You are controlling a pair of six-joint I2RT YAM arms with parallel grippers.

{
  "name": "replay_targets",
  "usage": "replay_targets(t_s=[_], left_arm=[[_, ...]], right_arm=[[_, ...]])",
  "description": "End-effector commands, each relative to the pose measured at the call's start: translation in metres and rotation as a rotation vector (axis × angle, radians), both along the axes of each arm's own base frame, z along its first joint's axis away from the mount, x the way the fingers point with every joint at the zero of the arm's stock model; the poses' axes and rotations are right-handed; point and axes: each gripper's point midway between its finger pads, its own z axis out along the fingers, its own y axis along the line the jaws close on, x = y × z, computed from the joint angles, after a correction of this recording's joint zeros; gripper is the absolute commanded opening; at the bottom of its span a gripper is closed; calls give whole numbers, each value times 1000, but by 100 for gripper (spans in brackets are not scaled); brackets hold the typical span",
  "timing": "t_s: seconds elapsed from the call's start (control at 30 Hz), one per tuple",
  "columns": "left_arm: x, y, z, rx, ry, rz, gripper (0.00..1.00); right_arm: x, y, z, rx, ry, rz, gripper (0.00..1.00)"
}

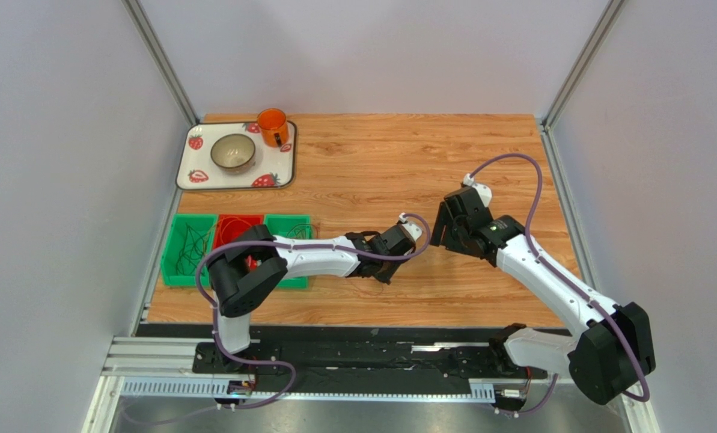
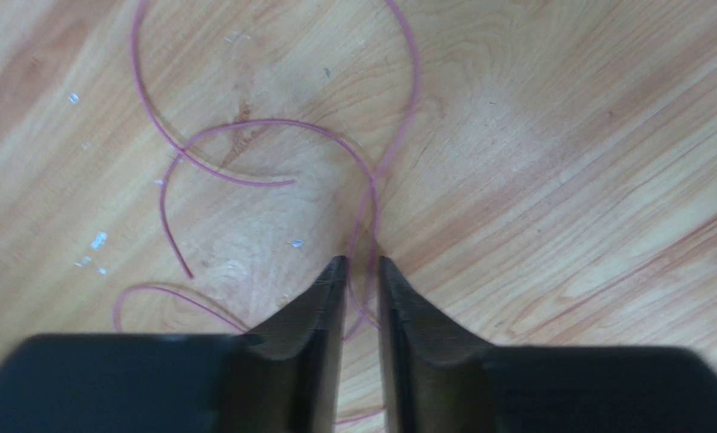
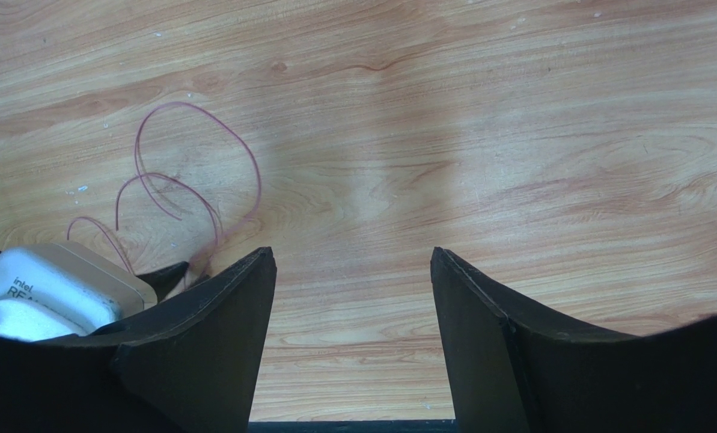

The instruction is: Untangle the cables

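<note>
A thin pink-purple cable point(image 2: 271, 121) lies in loose loops on the wooden table. My left gripper point(image 2: 362, 262) is down over it, its jaws a narrow gap apart, with two strands of the cable running between the fingertips. The same cable point(image 3: 187, 103) shows in the right wrist view, left of my right gripper point(image 3: 353, 257), which is wide open and empty above bare wood. In the top view my left gripper point(image 1: 380, 266) and right gripper point(image 1: 445, 230) are close together at mid-table; the cable is too thin to make out there.
Green and red bins point(image 1: 190, 248) holding more thin wires stand at the left edge under my left arm. A strawberry tray point(image 1: 193, 176) with a bowl point(image 1: 233, 152) and an orange mug point(image 1: 272, 126) sits at the back left. My left wrist camera point(image 3: 55, 284) is beside my right fingers.
</note>
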Motion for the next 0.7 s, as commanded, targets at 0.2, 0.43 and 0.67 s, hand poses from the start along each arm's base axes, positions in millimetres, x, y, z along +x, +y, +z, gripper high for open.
replay_targets(t_s=[0.2, 0.43, 0.67], left_arm=[[-7, 11, -19, 34, 32, 70, 0], [10, 9, 47, -8, -53, 110, 0], [18, 6, 133, -175, -136, 105, 0]], right_arm=[[9, 1, 3, 18, -29, -18, 68], [8, 0, 5, 18, -29, -22, 67], [7, -1, 11, 31, -42, -27, 67]])
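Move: Between the left hand's half-open pads, just at the table, lies a strand of the pink cable; most of its loops spread out with their middle about 5 cm ahead and 3 cm left of that hand. The nearest green bin stands some 24 cm to its left and 7 cm farther out. From the right hand, the strand is roughly 13 cm left, 4 cm back and 10 cm below. Closing fully on the strand at the table, the left fingers pinch the pink cable between their tips and keep hold of it. After a short pause the left hand lifts almost straight up, about 6.5 cm and quickening, with the wrist hardly turning. ##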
